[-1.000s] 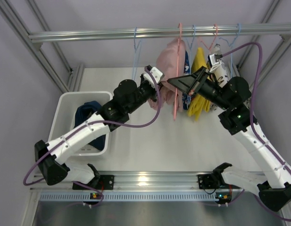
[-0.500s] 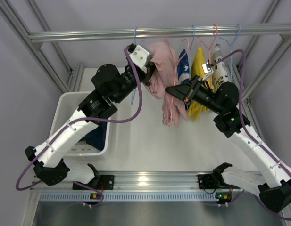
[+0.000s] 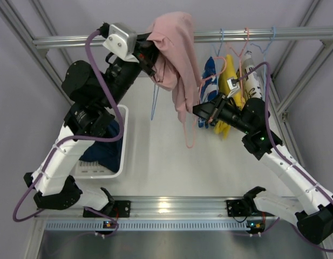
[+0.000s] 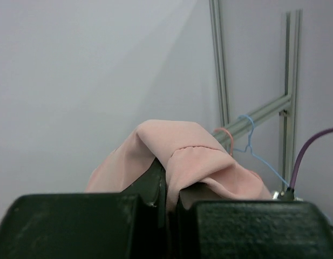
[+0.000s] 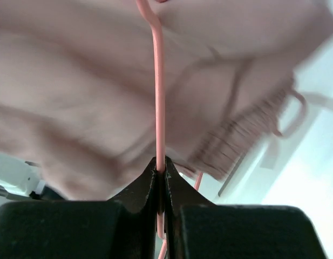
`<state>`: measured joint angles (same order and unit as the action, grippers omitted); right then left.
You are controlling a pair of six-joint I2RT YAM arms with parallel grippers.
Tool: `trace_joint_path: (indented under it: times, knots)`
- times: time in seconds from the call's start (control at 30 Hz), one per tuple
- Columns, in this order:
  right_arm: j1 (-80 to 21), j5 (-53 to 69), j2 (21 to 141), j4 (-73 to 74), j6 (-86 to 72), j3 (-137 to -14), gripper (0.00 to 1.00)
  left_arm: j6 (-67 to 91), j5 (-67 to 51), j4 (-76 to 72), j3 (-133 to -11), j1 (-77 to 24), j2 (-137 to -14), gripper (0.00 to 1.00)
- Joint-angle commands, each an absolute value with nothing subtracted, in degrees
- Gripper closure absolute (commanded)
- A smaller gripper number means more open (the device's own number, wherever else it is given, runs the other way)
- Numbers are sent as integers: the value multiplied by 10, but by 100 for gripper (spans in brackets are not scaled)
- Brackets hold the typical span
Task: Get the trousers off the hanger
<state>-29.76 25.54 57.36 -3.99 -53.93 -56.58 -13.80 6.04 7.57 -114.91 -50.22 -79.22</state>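
Note:
My left gripper [image 3: 149,55] is raised to the height of the rail and is shut on the pale pink trousers [image 3: 174,48]. The cloth drapes over the gripper and trails down toward the pink hanger [image 3: 191,132]. In the left wrist view the pink trousers [image 4: 179,143] are pinched between the fingers of the left gripper [image 4: 169,186]. My right gripper [image 3: 198,111] is shut on the hanger's thin wire [image 5: 158,97]. Behind that wire the pink trousers [image 5: 74,108] fill the right wrist view, above the right gripper [image 5: 161,168]. The navy trousers [image 3: 104,154] lie in the white bin [image 3: 121,162].
The rail [image 3: 274,35] runs across the back. An empty blue hanger [image 3: 154,102] hangs left of centre. A blue patterned garment [image 3: 209,70], a yellow garment [image 3: 229,81] and a white item [image 3: 252,75] hang at the right, close behind my right arm.
My left arm has swung up and to the left, drawing the pink trousers high over the rail. The right gripper has moved down, still holding the hanger.

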Motion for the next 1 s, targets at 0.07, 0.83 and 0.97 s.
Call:
trace_joint_path:
  times: [0.07, 0.83, 0.97]
  knots:
    - [-298, 249, 559, -50, -515, -561, 100, -127, 49, -22, -1248, -502, -809, 100]
    - [-319, 287, 553, -47, -459, -576, 100, -166, 141, -39, -1225, -263, -640, 100]
    - [-319, 289, 556, -39, -450, -583, 100, -228, 174, -61, -1125, -206, -556, 100]
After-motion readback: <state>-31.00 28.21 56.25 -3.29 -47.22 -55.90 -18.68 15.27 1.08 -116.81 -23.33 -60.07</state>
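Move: The pink trousers are already pinched in the left hand and hang down towards the pink hanger, which the right hand grips some 12 cm to the right of the left hand and 25 cm below it. The white basket they are bound for lies about 32 cm left of the left hand, 4 cm ahead and 62 cm below. From the right hand, the trousers' middle is roughly level fore and aft, 5 cm left and 14 cm up. The pink trousers, kept in the left hand's grip, are first lifted about 7 cm, drawing their trailing end out of the hanger, then swung quickly some 25 cm left and pulled back about 10 cm, high up on the basket's side. The left hand turns roughly 35 degrees counter-clockwise and tips up, while the right hand keeps hold of the pink hanger almost in place. ##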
